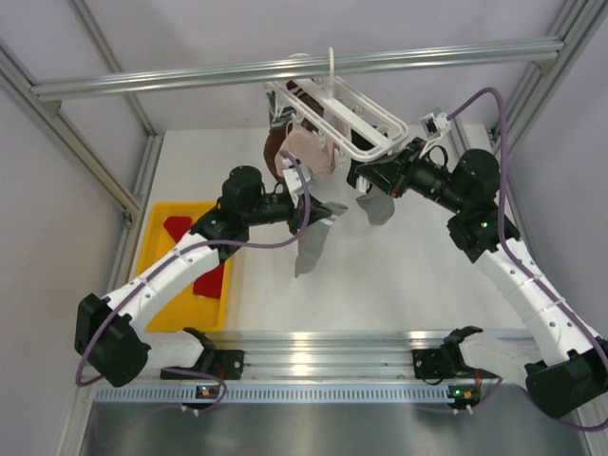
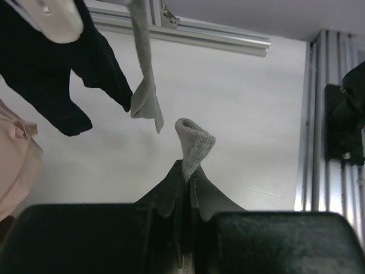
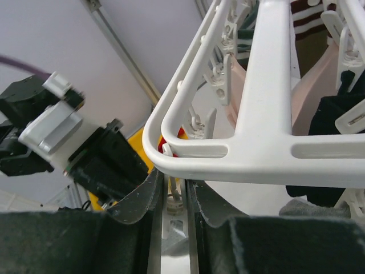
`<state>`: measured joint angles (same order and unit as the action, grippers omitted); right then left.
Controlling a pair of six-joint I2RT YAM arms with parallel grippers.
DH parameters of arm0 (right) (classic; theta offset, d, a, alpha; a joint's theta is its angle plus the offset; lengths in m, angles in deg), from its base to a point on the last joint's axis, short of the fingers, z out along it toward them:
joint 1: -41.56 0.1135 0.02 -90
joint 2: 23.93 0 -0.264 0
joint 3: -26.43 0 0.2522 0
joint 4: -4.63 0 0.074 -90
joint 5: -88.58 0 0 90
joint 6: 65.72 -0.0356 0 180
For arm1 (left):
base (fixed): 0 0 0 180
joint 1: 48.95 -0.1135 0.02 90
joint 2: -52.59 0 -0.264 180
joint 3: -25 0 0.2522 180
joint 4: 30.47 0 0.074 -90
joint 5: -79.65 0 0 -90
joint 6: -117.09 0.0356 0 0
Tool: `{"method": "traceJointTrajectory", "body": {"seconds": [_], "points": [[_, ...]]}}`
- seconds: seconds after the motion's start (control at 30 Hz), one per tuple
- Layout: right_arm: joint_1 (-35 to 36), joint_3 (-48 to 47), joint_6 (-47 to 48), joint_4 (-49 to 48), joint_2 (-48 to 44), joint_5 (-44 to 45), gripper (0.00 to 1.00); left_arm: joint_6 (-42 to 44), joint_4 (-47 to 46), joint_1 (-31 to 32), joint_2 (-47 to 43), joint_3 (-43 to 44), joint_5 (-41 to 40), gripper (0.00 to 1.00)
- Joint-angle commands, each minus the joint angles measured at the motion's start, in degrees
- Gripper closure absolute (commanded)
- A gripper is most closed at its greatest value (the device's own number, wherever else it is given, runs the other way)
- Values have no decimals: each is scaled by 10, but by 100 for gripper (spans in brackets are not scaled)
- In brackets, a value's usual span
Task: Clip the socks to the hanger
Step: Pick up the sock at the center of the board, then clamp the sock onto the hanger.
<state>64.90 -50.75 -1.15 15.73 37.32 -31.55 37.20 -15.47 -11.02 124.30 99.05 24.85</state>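
Observation:
The white hanger [image 1: 334, 116] hangs from the top rail; its frame [image 3: 259, 134] fills the right wrist view. My left gripper [image 1: 320, 212] is shut on a grey sock [image 1: 309, 249], which dangles below it over the table; the sock's folded tip [image 2: 194, 145] sticks out past the closed gripper [image 2: 187, 169]. My right gripper [image 1: 367, 177] is at the hanger's near corner, shut on a clip peg [image 3: 181, 191] under the frame. A second grey sock [image 1: 378, 207] hangs just below that gripper and also shows in the left wrist view [image 2: 145, 97].
A pale-pink sock [image 1: 309, 147], a black sock [image 2: 54, 80] and a dark-brown one [image 1: 275, 150] hang on the hanger. A yellow tray [image 1: 152, 255] at the left holds red socks [image 1: 211, 281]. Aluminium frame posts border the table.

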Motion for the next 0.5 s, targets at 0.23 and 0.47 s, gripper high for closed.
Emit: {"method": "traceJointTrajectory", "body": {"seconds": [0.23, 0.47], "points": [[-6, 1, -2, -85, -14, -80, 100, -334, -306, -69, 42, -15, 258, 100], [-7, 8, -19, -117, -10, -113, 100, -469, -483, -70, 70, -29, 261, 100]]}}
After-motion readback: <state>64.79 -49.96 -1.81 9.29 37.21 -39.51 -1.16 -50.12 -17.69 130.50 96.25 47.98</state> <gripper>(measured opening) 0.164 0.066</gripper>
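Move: The left hand already holds the grey sock's cuff. The open clip at the hanger's near end lies about 8 cm to its right, 3 cm ahead and 8 cm above. The hanging grey sock is some 12 cm right, 7 cm ahead and 3 cm up; the pink sock is about 12 cm ahead, 3 cm left and 3 cm up. The right fingers have this clip roughly 3 cm straight below them, the held sock about 7 cm left, 3 cm back and 11 cm below. Keeping the grey sock's cuff pinched, the left hand rises about 5 cm towards the open clip, edging forward and right at first, then drawing back some 3 cm, while its wrist tips the fingers up and swings them clockwise about 15 degrees. The right hand keeps its grip on the clip, easing back 2 cm and slightly up and left, turning the hanger end counter-clockwise. ##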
